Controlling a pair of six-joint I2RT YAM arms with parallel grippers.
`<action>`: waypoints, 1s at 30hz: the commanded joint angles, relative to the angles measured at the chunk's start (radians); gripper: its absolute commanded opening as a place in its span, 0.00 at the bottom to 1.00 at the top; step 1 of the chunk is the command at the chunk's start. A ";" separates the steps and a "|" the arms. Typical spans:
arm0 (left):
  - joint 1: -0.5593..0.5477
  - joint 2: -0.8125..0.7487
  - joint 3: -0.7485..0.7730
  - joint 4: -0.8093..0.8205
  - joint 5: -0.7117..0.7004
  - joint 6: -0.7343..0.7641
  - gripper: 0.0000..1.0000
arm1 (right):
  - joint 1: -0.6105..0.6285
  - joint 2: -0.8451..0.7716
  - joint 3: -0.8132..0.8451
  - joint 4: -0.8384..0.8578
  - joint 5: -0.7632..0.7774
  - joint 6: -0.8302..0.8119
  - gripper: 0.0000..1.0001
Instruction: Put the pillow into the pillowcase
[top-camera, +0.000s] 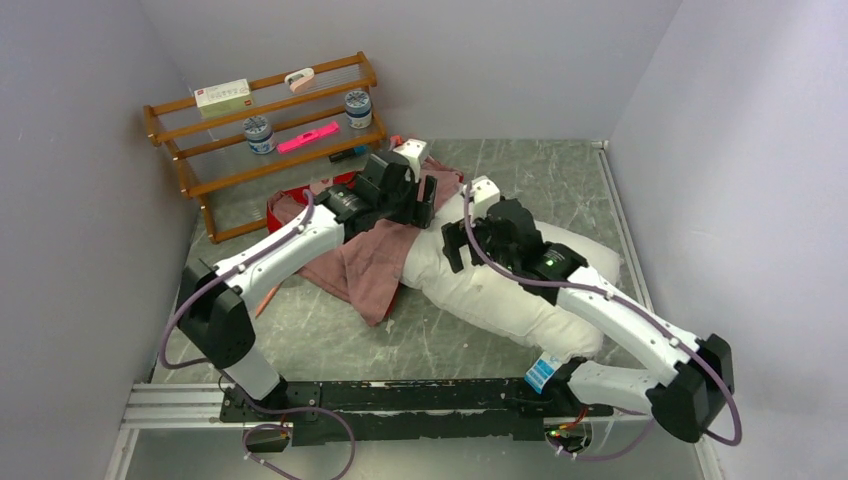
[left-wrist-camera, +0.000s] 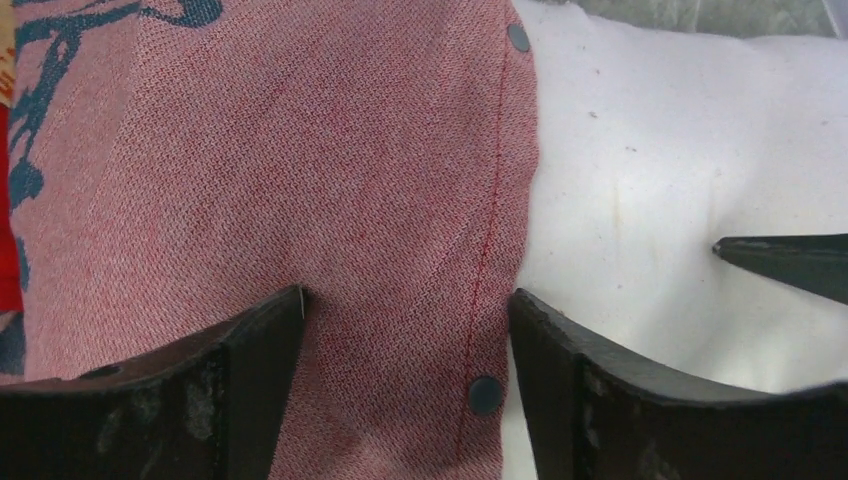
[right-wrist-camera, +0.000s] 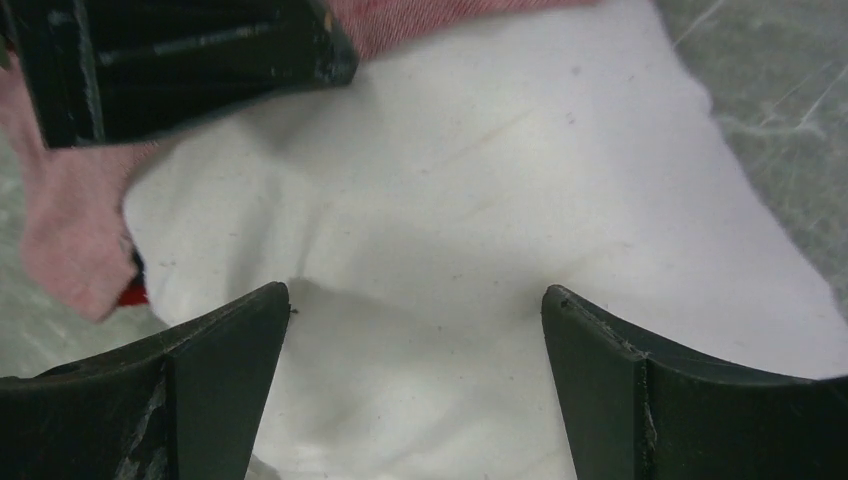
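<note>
The white pillow (top-camera: 500, 295) lies slantwise on the table; its far-left end meets the pillowcase (top-camera: 355, 260), which is bunched with its pale pink reverse up. In the left wrist view the pillowcase hem (left-wrist-camera: 380, 200), with dark snap buttons, lies over the pillow (left-wrist-camera: 660, 180). My left gripper (left-wrist-camera: 405, 310) is open, its fingers straddling that hem, fabric flat between them. My right gripper (right-wrist-camera: 415, 300) is open just above the pillow (right-wrist-camera: 450, 200), holding nothing. In the top view the left gripper (top-camera: 425, 205) and the right gripper (top-camera: 455, 245) sit close together.
A wooden rack (top-camera: 200, 180) with jars, a box and a pink marker stands at the back left. Grey walls close in on three sides. A blue tag (top-camera: 540, 375) shows at the pillow's near corner by the right arm's base.
</note>
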 joint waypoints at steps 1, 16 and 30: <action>-0.003 0.059 0.026 0.087 0.041 0.022 0.70 | -0.014 0.066 0.051 -0.039 -0.057 -0.051 0.99; -0.001 0.044 0.317 0.214 0.303 -0.223 0.07 | -0.016 -0.104 -0.202 0.485 -0.318 0.026 0.00; -0.062 0.057 0.239 0.628 0.559 -0.561 0.05 | -0.005 -0.073 -0.183 0.959 -0.107 0.267 0.00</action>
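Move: Just beneath the left fingers runs the pillowcase's open edge, about 2 cm ahead, 1 cm to the right and 3 cm down; the pillow's middle is some 17 cm right and 10 cm back from that hand, about 10 cm lower. Under the right hand is the pillow cloth it goes for, roughly 1 cm ahead, 1 cm left and 5 cm below. The pillowcase's open edge passes about 8 cm to the right hand's left and 3 cm ahead, 4 cm lower. Closing on the pillowcase's open edge after a 2 cm dip, the left hand pinches it and lifts about 14 cm, then carries it some 8 cm right over the pillow, right side rolling up about 35 degrees. The right hand sinks 4 cm, shuts on the pillow cloth and draws it up about 6 cm, easing slightly left and rolling its left side up. ##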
